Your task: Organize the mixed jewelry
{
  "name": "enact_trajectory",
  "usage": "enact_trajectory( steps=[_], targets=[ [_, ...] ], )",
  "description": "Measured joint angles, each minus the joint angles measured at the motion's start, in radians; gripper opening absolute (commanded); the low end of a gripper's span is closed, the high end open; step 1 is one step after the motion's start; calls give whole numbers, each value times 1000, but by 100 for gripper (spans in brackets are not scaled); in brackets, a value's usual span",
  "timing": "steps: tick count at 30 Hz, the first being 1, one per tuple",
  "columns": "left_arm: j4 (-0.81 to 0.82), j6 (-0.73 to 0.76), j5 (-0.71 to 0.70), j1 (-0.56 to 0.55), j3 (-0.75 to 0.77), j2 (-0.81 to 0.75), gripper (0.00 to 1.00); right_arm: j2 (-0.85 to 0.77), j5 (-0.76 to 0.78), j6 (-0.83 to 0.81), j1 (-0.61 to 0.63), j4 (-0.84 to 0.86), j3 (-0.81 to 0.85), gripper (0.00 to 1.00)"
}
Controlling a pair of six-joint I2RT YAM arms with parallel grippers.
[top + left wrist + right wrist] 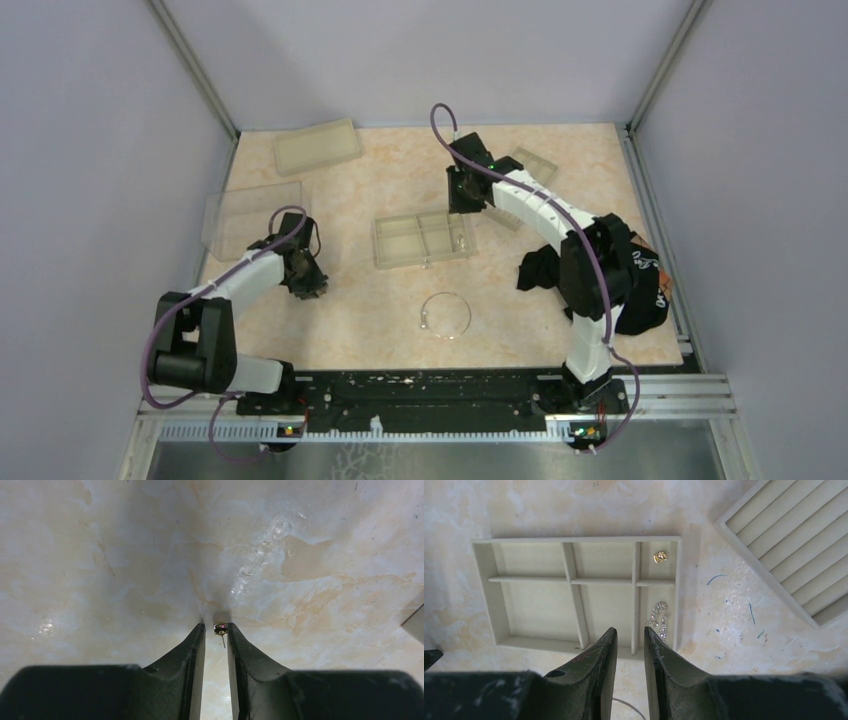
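A thin silver wire hoop [425, 322] lies on the table at front centre; a bit of its arc shows in the right wrist view [629, 707]. My left gripper [216, 626] is at the table on the left [306, 284]. Its jaws stand narrowly open around a tiny gold stud [220, 628], which sits against the right finger. My right gripper [630, 630] hovers over the beige compartment tray [484, 590], narrowly open and empty. A gold bit [660, 556] and a sparkly silver piece [659, 620] lie in the tray's right-hand compartments.
A ribbed beige tray [789, 545] lies right of the compartment tray [378, 245]. A clear lid lies at the left and a beige tray at the back left. A black cloth [545, 270] lies beside the right arm. Walls enclose the table.
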Motion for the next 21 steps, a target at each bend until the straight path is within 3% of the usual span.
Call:
enact_trajectory(
  steps=[21],
  targets=[
    [-10, 5, 13, -16, 1, -5, 6, -109, 45, 14, 7, 14, -116, 26]
  ],
)
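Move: The small gold stud lies right at the left fingertips, level with them fore-and-aft and sideways and about 1 cm below, nearer the right-hand finger. From the left hand, the compartment tray is some 22 cm right and 12 cm ahead, the clear-gem piece at its near edge 23 cm right and 6 cm ahead. From the right hand, the stud is about 15 cm back, 29 cm left and 11 cm lower; the tray's middle lies 7 cm left and 3 cm back. The left hand stays down at the table, fingers pointing steeply down, and closes from about a third open to nearly shut, pinching the little stud between its tips and edging only about half a centimetre to the right at the end. Meanwhile the right hand, empty and keeping its small gap, drifts about 2 cm back and nearly as far right above the tray's right end, dipping slightly before rising to just above its starting height. ##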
